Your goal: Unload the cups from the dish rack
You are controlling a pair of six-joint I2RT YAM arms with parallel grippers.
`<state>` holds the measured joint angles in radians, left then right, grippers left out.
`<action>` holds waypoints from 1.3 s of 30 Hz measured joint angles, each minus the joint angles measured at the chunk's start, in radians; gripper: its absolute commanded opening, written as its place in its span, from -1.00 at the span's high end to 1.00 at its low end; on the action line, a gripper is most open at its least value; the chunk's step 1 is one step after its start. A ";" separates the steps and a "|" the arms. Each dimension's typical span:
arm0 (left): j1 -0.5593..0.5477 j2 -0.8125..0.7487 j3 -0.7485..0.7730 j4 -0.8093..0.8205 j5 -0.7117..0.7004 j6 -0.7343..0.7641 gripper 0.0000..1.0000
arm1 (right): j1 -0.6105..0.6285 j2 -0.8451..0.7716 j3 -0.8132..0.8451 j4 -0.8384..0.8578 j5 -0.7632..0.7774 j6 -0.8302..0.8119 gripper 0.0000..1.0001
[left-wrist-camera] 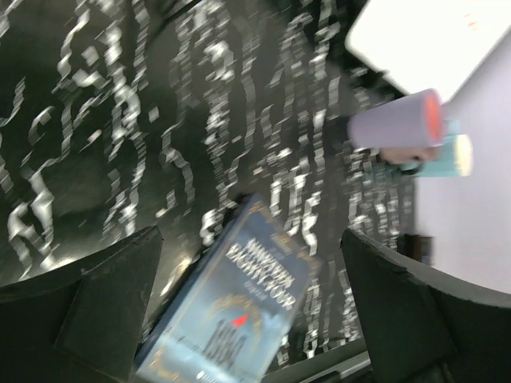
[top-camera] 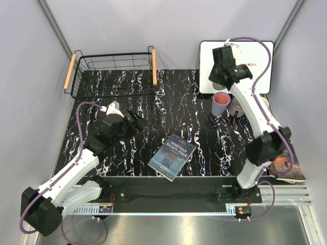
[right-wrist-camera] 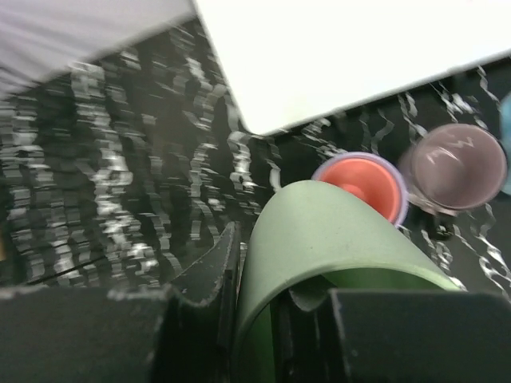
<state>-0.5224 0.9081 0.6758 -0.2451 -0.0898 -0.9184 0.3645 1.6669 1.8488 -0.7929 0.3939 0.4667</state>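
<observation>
The dish rack (top-camera: 115,54), a black wire basket with wooden handles, stands at the back left, and I see no cup in it. My right gripper (top-camera: 215,76) hovers over the whiteboard's near edge. It is shut on the wall of a pale green cup (right-wrist-camera: 335,239), one finger inside and one outside. Below it on the mat stand a lilac cup (top-camera: 220,104) with a salmon inside, a mauve cup (right-wrist-camera: 459,166) and a light blue cup (left-wrist-camera: 447,155). My left gripper (top-camera: 135,121) hangs open and holds nothing, above the mat in front of the rack.
A blue book (top-camera: 172,156) lies on the marbled mat near the front middle, below my left gripper's fingers (left-wrist-camera: 104,303). A whiteboard (top-camera: 237,53) lies at the back right. Another printed cover (top-camera: 287,166) sits by the right arm's base.
</observation>
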 measured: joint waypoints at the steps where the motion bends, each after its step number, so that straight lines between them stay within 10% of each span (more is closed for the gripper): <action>1: 0.000 0.000 -0.008 -0.016 -0.002 -0.003 -0.98 | -0.027 0.065 0.052 -0.048 -0.003 0.000 1.00; 39: -0.016 0.153 -0.024 -0.045 0.016 0.003 -0.98 | -0.148 0.361 0.127 -0.189 -0.074 0.020 1.00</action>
<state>-0.5385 1.0607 0.6518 -0.2901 -0.0738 -0.9154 0.2165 2.0281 1.9762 -0.9817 0.3195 0.4866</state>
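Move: The purple cup with the red cup nested inside, where the green cup is being taken, stands about 5 cm ahead of the right hand, 7 cm to its right and some 25 cm below. The grey-brown mug is about 8 cm farther right, level with that stack; the light-blue mug stands roughly 17 cm right of the stack, also level. From the left hand the stack lies about 19 cm ahead, 35 cm right and 12 cm below. Down some 14 cm, drifting about 5 cm right and a little forward, the right hand brings the green cup towards the open mouth of the red-and-purple stack, tipping its fingers about 25 degrees further down while keeping its pinch on the cup's wall. The left hand, empty and still wide open, sinks about 6 cm over the table. ##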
